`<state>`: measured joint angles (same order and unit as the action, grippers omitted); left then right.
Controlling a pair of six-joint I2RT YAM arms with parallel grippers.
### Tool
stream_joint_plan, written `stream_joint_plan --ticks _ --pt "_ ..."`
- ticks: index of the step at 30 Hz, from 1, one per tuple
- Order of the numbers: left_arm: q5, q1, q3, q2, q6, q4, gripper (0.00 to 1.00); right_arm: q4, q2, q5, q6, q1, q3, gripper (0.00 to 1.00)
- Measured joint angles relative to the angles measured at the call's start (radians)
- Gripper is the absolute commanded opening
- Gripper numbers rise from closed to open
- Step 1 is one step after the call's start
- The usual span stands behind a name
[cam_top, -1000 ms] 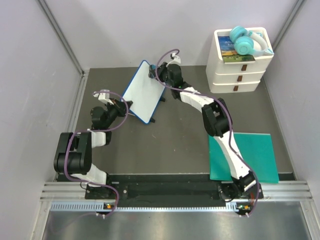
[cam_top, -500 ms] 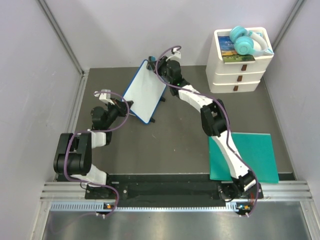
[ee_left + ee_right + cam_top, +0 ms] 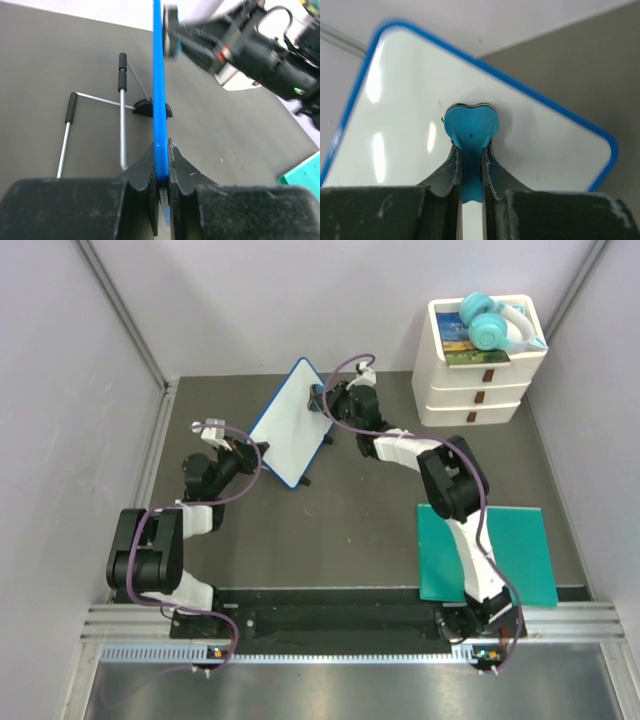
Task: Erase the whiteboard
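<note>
The whiteboard [image 3: 288,425], white with a thin blue rim, stands tilted up off the dark table. My left gripper [image 3: 254,454] is shut on its near-left rim. In the left wrist view that rim [image 3: 159,90] runs edge-on into the closed left gripper [image 3: 161,154]. My right gripper [image 3: 322,400] is at the board's far right side, shut on a blue bone-shaped eraser [image 3: 470,126]. The right gripper [image 3: 471,149] presses the eraser against the white face [image 3: 405,130], which shows only light reflections and tiny specks.
The board's wire stand legs with black tips [image 3: 122,95] hang behind it. A white stack of drawers [image 3: 478,380] with teal headphones [image 3: 488,325] on top stands at the back right. A teal mat [image 3: 515,550] lies front right under the right arm. Grey walls close in both sides.
The right gripper has slid the eraser from the board's far corner down and rightwards across its upper part. The right elbow has swung right. The left gripper keeps its hold.
</note>
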<state>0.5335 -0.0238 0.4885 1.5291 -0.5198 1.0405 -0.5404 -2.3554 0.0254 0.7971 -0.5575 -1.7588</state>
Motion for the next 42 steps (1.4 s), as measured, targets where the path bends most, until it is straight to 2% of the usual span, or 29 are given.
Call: stream_joint_plan --ticks 3,7,13,20,24,34,37,42 --pt "0.030 -0.008 0.000 -0.010 0.031 0.002 0.00 -0.002 0.164 -0.047 -0.002 0.013 0.248 0.00" --pt "0.047 -0.012 0.000 -0.021 0.057 -0.007 0.00 0.014 0.386 -0.111 -0.011 0.042 0.499 0.00" --pt "0.054 -0.013 0.001 -0.040 0.072 -0.040 0.00 0.160 0.611 -0.182 -0.077 0.063 0.640 0.00" --pt "0.063 -0.013 0.045 -0.048 0.078 -0.134 0.00 0.459 0.579 -0.253 -0.177 0.063 0.673 0.00" --pt "0.068 -0.013 0.064 -0.048 0.081 -0.171 0.00 0.522 0.517 -0.278 -0.196 0.062 0.742 0.12" --pt "0.067 -0.013 0.091 -0.089 0.114 -0.297 0.00 0.282 0.494 -0.353 -0.181 0.063 0.844 0.44" --pt "0.067 -0.013 0.094 -0.096 0.118 -0.318 0.00 0.200 0.494 -0.376 -0.177 0.063 0.875 0.50" --pt "0.065 -0.013 0.097 -0.104 0.120 -0.339 0.00 0.119 0.495 -0.390 -0.176 0.062 0.909 0.54"
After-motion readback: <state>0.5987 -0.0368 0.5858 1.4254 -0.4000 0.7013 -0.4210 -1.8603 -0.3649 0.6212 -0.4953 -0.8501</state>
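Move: The right fingers already hold the eraser; the bare patch of table it is taken to lies about 22 cm back, 10 cm right and 15 cm below that hand. The whiteboard's middle is some 7 cm back, 6 cm left and 7 cm below it; the board's nearer foot is roughly 20 cm back, 3 cm left and 15 cm below. From the left hand, pinching the board's edge, that patch lies about 9 cm back, 24 cm right and 14 cm below. The right hand carries the eraser away from the whiteboard, 22 cm back, rightward and 13 down, then opens. ##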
